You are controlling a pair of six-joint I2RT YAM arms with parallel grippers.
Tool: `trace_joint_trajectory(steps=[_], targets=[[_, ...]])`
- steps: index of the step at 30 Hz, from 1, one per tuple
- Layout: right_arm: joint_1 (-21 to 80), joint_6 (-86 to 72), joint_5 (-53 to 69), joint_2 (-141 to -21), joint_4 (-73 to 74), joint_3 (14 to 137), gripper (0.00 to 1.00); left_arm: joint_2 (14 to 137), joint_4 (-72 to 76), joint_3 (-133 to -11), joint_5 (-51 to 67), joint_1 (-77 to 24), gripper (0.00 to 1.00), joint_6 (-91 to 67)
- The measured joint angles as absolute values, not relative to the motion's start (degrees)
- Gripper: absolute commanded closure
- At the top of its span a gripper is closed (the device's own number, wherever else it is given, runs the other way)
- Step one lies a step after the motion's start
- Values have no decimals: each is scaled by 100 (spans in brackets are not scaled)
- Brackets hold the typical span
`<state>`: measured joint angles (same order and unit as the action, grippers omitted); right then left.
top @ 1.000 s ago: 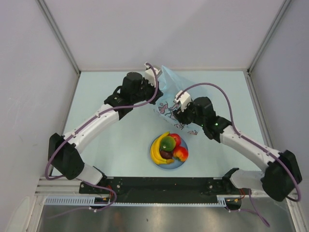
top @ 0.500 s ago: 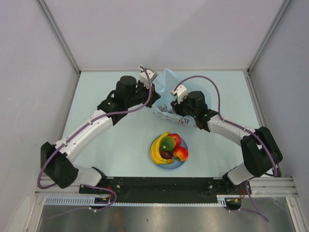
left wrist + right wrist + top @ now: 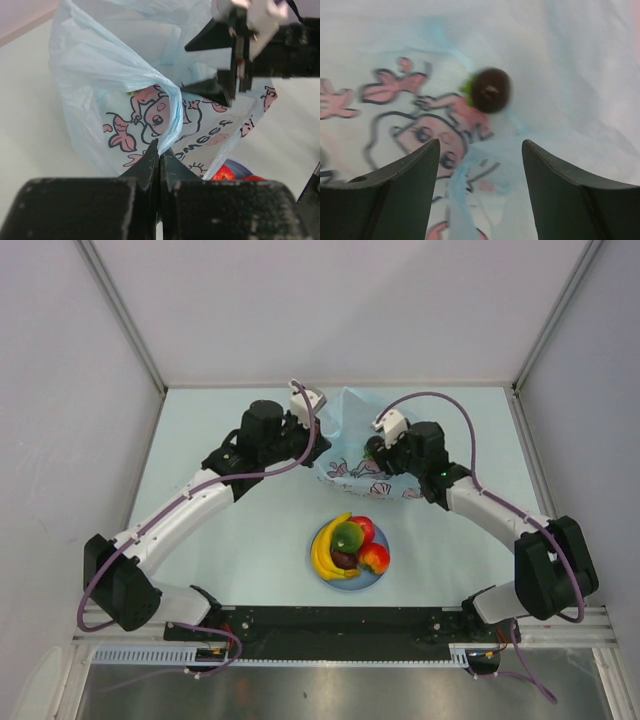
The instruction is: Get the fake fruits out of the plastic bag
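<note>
The light-blue plastic bag point(image 3: 352, 462) with its cartoon girl print lies at the back of the table. My left gripper point(image 3: 322, 432) is shut on a raised fold of the bag point(image 3: 167, 107), its tips point(image 3: 160, 146) pinching the film. My right gripper point(image 3: 372, 452) hovers open just over the bag, nothing between its fingers point(image 3: 480, 146). A dark round fruit point(image 3: 490, 90) with a green bit beside it lies among the bag's folds ahead of the right fingers. A banana point(image 3: 325, 556), a green fruit point(image 3: 348, 536), red ones point(image 3: 374, 558) and a dark one point(image 3: 343, 560) sit on the blue plate point(image 3: 322, 576).
The plate stands in the near middle of the table, close to the bag's front edge; a red fruit point(image 3: 223, 173) on it shows under the bag in the left wrist view. White walls enclose the table on three sides. The arms' base rail point(image 3: 340, 622) runs along the near edge.
My right gripper has moved from the bag's near side toward the back and right, over the bag. The left gripper shifted its fold slightly sideways. The bag now lies more spread out.
</note>
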<state>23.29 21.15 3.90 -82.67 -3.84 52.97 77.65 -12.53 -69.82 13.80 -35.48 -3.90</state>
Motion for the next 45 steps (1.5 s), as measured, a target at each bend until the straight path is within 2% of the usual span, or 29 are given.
trace_joint_trajectory(steps=[4,8,10,12,18,24,33,45], targets=[[2936,2217,692,-8195,-532,5301,32,7944,-1372,-7122,1380,-3548,100,-67],[2945,2134,851,-8510,-812,5424,34,8226,-1461,-7382,1306,-3548,100,467],[2816,2043,899,-8925,-1103,5618,29,8250,-1472,-7400,1251,-3551,100,727],[2689,1959,904,-9264,-1356,5717,18,8250,-1466,-7400,1205,-3551,100,915],[2440,1890,810,-10259,-1636,6160,9,8250,-1406,-7397,1129,-3551,100,1243],[2432,1988,644,-10901,-1898,6573,4,8364,-1157,-7406,1135,-3551,100,1516],[2414,2613,-145,-11834,-2043,7258,0,8586,-1135,-7435,1107,-3551,100,1809],[2231,2676,-469,-11858,-1245,7472,0,8788,-1122,-7588,1070,-3551,100,1852]])
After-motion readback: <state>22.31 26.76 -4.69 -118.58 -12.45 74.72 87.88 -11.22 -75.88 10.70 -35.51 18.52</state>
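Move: The dark, green-capped fruit lies inside the bag, some 12 cm ahead of the right hand, about 2 cm to its left and 9 cm below. From the right hand, the bag rim pinched by the left fingers is roughly 16 cm to the left, 7 cm nearer the base and 10 cm higher; the fruit plate is about 19 cm back, 8 cm left and 14 cm below. From the left hand, the dark fruit is some 19 cm ahead, 15 cm right and 20 cm below. The dark fruit is approached by the right hand, which first swings about 6 cm left and slightly back, then reaches some 15 cm forward and 10 cm down into the bag, easing back right near the end, its fingers opening wide around the fruit. The left hand keeps pinching the rim, carrying it about 5 cm forward and slightly down while tilting its fingertips up and rolling. ##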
